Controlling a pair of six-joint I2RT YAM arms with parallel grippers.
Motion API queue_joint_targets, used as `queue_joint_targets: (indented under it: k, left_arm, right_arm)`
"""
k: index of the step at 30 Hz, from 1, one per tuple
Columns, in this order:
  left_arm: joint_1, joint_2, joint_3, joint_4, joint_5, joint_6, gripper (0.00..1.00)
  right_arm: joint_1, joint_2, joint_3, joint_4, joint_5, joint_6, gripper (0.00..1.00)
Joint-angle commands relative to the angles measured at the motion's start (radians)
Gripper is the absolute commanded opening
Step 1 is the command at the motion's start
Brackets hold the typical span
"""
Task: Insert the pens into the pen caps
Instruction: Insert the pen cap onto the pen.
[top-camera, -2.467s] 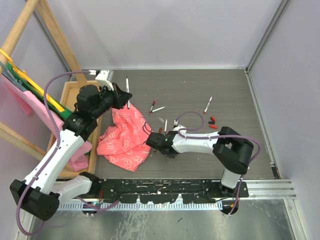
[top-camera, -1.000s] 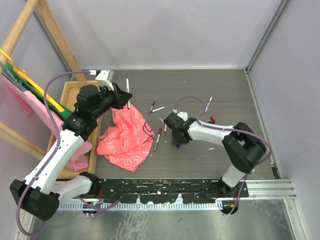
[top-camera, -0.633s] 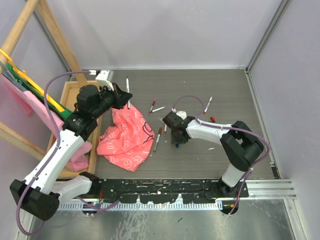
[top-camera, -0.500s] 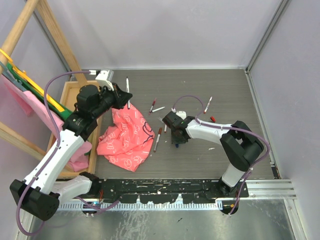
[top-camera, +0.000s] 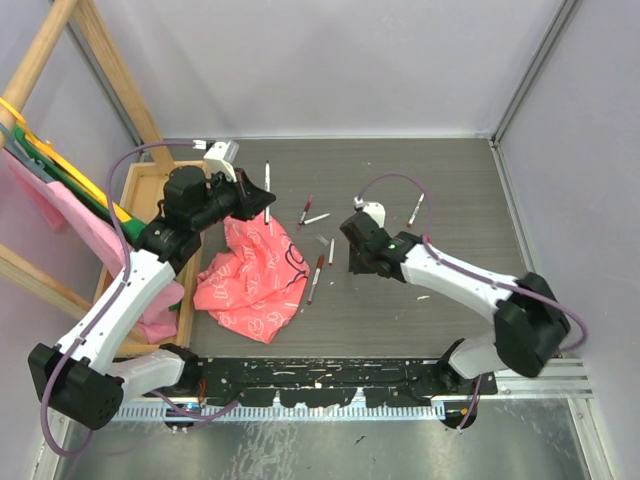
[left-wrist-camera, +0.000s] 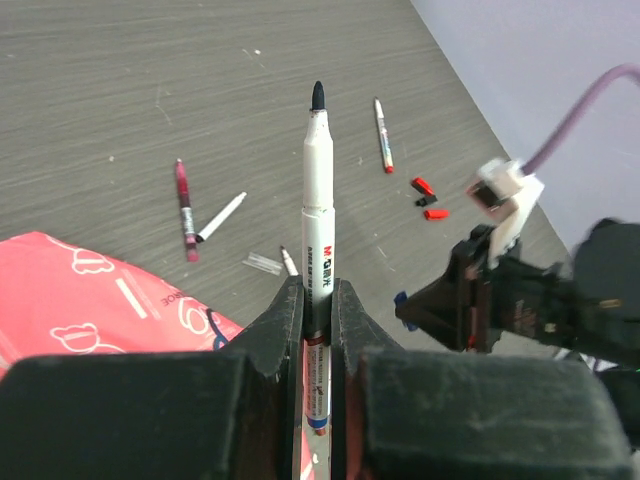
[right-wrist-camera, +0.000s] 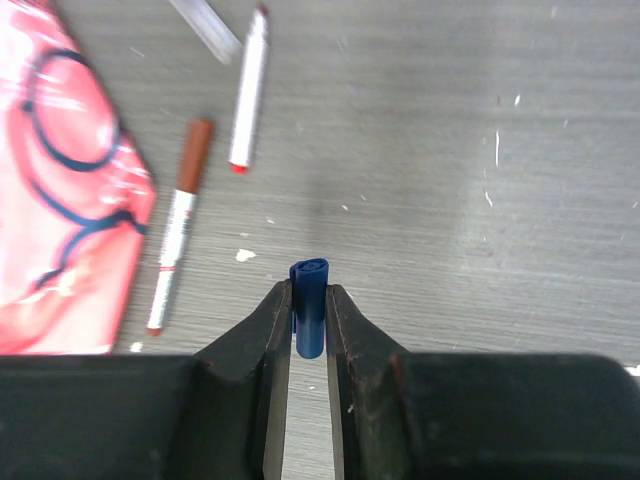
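Observation:
My left gripper (left-wrist-camera: 317, 300) is shut on a white pen (left-wrist-camera: 317, 200) whose dark tip points away from the wrist; from above this pen (top-camera: 267, 185) sticks out over the table's back left. My right gripper (right-wrist-camera: 308, 300) is shut on a small blue pen cap (right-wrist-camera: 310, 318), held above the table; the left wrist view shows that cap (left-wrist-camera: 400, 297) at the right gripper's tip. Loose pens lie between the arms: one with a dark red cap (top-camera: 316, 277), a white one (top-camera: 331, 250), and others (top-camera: 304, 210) (top-camera: 416, 209). Red caps (left-wrist-camera: 435, 213) lie further right.
A pink patterned cloth (top-camera: 250, 275) lies crumpled left of centre, next to the loose pens. A wooden tray (top-camera: 140, 200) and a wooden frame with hanging cloths stand at the left. Grey walls close the back and right sides.
My right gripper closed on the blue cap, lifted off the table and swung right, away from the cloth. The left arm carried its pen slightly to the right.

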Motion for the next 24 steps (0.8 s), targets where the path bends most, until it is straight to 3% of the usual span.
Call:
queue_joint_targets:
  k: [1, 12, 15, 17, 24]
  left_arm:
    - [0.007, -0.021, 0.036, 0.105, 0.1, -0.018, 0.02]
    - [0.015, -0.043, 0.013, 0.182, 0.174, -0.068, 0.08]
    - [0.017, -0.047, 0.005, 0.194, 0.162, -0.1, 0.0]
    - [0.017, -0.056, -0.005, 0.2, 0.143, -0.108, 0.0]
    - [0.015, -0.044, -0.001, 0.205, 0.196, -0.097, 0.0]
  right_arm:
    - [-0.005, -0.181, -0.034, 0.131, 0.024, -0.061, 0.0]
    - [-0.015, -0.428, -0.09, 0.333, -0.002, -0.126, 0.0]
    - [-0.016, -0.463, -0.084, 0.377, -0.021, -0.13, 0.0]
    - [-0.015, -0.486, -0.082, 0.421, -0.026, -0.119, 0.0]
    - [-0.015, -0.589, -0.195, 0.805, -0.043, -0.078, 0.0]
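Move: The right hand already pinches the blue cap; the black tip of the pen held upright in the left hand is about 9 cm ahead, 12 cm left and 26 cm above it. On the table some 7 cm below the right hand, the white pen lies 6 cm ahead and 4 cm left, the brown-capped pen 1 cm ahead and 7 cm left. From the left hand the blue cap is roughly 6 cm back, 13 cm right and 22 cm down. Right lifts its pinched blue cap some 20 cm towards the pen, fingers tilting up; left rises 4 cm. ##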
